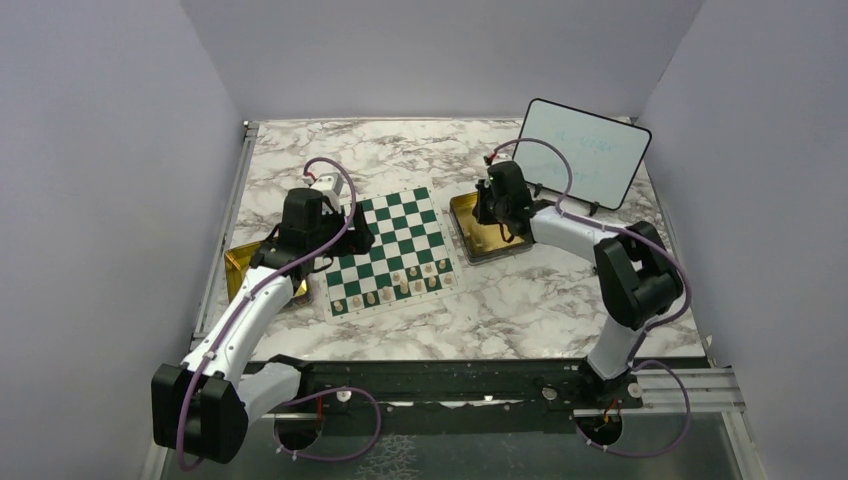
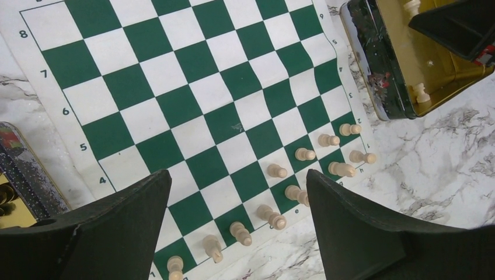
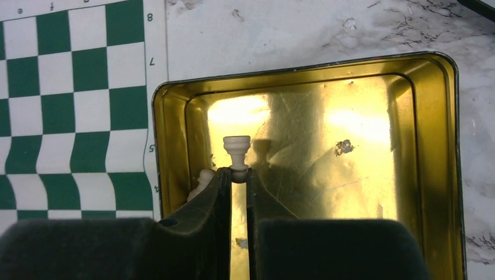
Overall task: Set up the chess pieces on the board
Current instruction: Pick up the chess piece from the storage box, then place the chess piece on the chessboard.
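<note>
The green-and-white board (image 1: 392, 248) lies mid-table. Several cream chess pieces (image 1: 400, 285) stand along its two near rows, seen up close in the left wrist view as a line of pieces (image 2: 277, 171). My left gripper (image 2: 236, 175) hangs open above the board's left part, with nothing between its fingers (image 2: 117, 227). My right gripper (image 3: 237, 173) is shut on one cream chess piece (image 3: 236, 146) over the right gold tin (image 3: 443, 146), pinching its top with the base pointing away. Another piece (image 3: 201, 181) lies in the tin beside the left finger.
A second gold tin (image 1: 240, 272) sits left of the board, partly under the left arm. A framed whiteboard (image 1: 585, 150) leans at the back right. Walls close in the marble table on three sides. The right tin (image 2: 373, 70) shows loose pieces (image 2: 421, 92).
</note>
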`<state>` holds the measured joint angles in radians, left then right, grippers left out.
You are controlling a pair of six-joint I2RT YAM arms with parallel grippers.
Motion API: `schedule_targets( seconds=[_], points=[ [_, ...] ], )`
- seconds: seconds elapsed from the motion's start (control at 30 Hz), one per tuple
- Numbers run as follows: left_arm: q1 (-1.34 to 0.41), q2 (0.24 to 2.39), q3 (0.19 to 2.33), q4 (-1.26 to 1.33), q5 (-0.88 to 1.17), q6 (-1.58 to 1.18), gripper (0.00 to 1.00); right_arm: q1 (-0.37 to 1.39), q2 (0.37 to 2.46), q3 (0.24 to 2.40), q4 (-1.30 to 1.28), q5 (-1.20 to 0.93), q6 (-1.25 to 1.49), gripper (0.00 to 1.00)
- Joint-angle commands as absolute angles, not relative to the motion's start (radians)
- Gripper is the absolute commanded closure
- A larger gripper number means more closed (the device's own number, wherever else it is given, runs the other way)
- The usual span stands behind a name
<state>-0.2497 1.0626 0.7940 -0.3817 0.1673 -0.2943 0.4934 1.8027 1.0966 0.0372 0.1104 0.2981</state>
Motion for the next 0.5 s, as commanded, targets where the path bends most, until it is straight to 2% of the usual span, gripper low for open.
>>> schedule_targets(
  seconds=[0.0,0.2,0.3,0.37,0.47],
  points=[
    [-0.245,1.060,0.773,-0.327,0.212,-0.345,0.16,0.487,1.668,1.088,-0.060,0.015,0.275,0.90],
    [-0.245,1.059,0.759,-0.124,0.448,-0.350,0.22,0.488,1.536,1.065,-0.099,-0.271,0.256,0.91],
    [-0.255,1.058,0.709,0.076,0.555,-0.332,0.33,0.489,1.518,1.062,-0.114,-0.427,0.271,0.92],
    [-0.279,1.063,0.686,0.182,0.607,-0.228,0.41,0.491,1.508,1.049,-0.101,-0.520,0.293,0.93],
    [-0.333,1.073,0.700,0.221,0.686,-0.030,0.39,0.492,1.500,1.043,-0.100,-0.620,0.310,0.94]
  ],
)
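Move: My right hand already pinches a pale chess piece just over the right storage box, whose middle lies about 3 cm right, 1 cm back and 5 below; two more pieces lie in it some 2 cm left, 1 back and 5 below. My open left gripper is roughly 23 cm left, 11 back and 8 above. From my left hand the held piece is 23 right, 11 ahead, 8 below; the set-up pieces are about 4 right, 3 back, 12 below. I lift the pinched piece up out of the box by about 10 cm, drawing back and then also left towards my left hand, while the wrist turns some 25 degrees counter-clockwise and rolls left side up. My left hand swings about 6 cm right and rises to meet it, turning clockwise, tipping its fingers upward and partly closing on nothing. ##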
